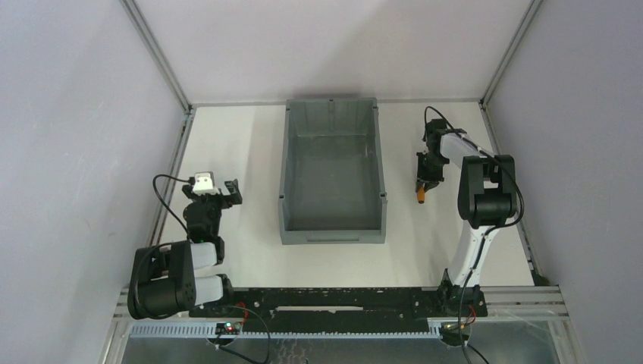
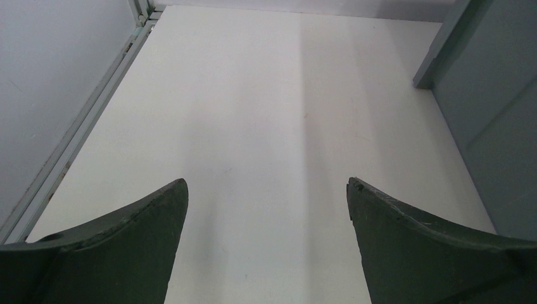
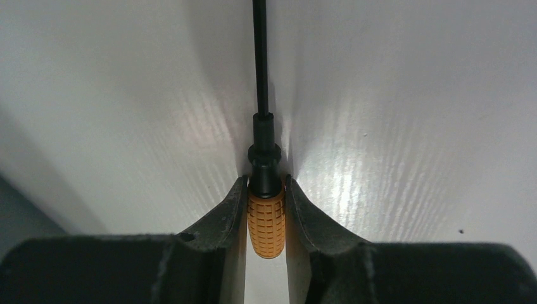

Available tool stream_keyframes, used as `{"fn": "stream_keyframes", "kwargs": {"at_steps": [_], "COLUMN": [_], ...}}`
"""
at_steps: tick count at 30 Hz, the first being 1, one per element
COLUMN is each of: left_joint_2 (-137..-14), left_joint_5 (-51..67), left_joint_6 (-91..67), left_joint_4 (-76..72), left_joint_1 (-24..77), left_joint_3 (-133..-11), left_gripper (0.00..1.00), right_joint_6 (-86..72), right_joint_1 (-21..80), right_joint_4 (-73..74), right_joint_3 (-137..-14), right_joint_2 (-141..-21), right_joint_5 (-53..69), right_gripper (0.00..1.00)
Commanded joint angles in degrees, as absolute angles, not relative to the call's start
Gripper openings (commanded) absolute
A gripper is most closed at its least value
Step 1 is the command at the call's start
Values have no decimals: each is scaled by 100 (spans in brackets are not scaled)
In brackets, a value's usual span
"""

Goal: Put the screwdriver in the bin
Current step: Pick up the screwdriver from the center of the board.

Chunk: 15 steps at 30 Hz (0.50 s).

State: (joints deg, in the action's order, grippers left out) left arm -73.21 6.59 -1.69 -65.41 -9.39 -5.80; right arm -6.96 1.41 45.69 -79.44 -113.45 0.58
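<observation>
The screwdriver has a ribbed orange handle and a thin black shaft that points away from the right wrist camera. My right gripper is shut on the handle, one finger on each side. In the top view the right gripper is low over the table right of the bin, and the orange handle end sticks out toward the near side. I cannot tell whether the screwdriver touches the table. The grey bin stands mid-table and looks empty. My left gripper is open and empty left of the bin, and it also shows in the left wrist view.
The bin's outer wall rises to the right of the left gripper. Grey enclosure walls with metal rails bound the white table on the left, right and back.
</observation>
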Motion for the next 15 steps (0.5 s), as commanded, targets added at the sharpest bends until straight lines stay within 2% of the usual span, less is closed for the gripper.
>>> {"fn": "stream_keyframes", "kwargs": {"at_steps": [1, 15], "left_joint_2": [-7239, -7238], "left_joint_5": [641, 641], "left_joint_6": [-209, -210], "left_joint_4": [-6660, -6662], "left_joint_1": [-910, -909], "left_joint_3": [-820, -820], "left_gripper": [100, 100], "right_joint_6": [-773, -1251], "right_joint_1": [-145, -1039], "right_joint_4": [4566, 4122], "right_joint_3": [-7855, -7357], "right_joint_2": [-10890, -10065], "right_joint_5": [1081, 3492], "right_gripper": [18, 18]}}
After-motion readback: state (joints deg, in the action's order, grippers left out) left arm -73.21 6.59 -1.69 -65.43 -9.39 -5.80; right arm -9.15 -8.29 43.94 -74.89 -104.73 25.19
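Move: The right hand already has the screwdriver's orange handle pinched just above the board, its shank pointing ahead. The bin it is bound for has its middle some 23 cm to this hand's left, about 1 cm farther out and 6 cm higher; the bin's right wall stands only about 10 cm to the hand's left, about 1 cm ahead. From the idle left hand the bin's middle is roughly 29 cm right, 3 cm ahead and 4 cm lower. Upwards goes the right hand, lifting the screwdriver about 5 cm off the board with hardly any sideways travel, a centimetre or so left. As it rises the wrist rolls some 25 degrees, so that the fingers, which pointed straight down, slant down-left towards the bin; they keep their pinch on the handle. ##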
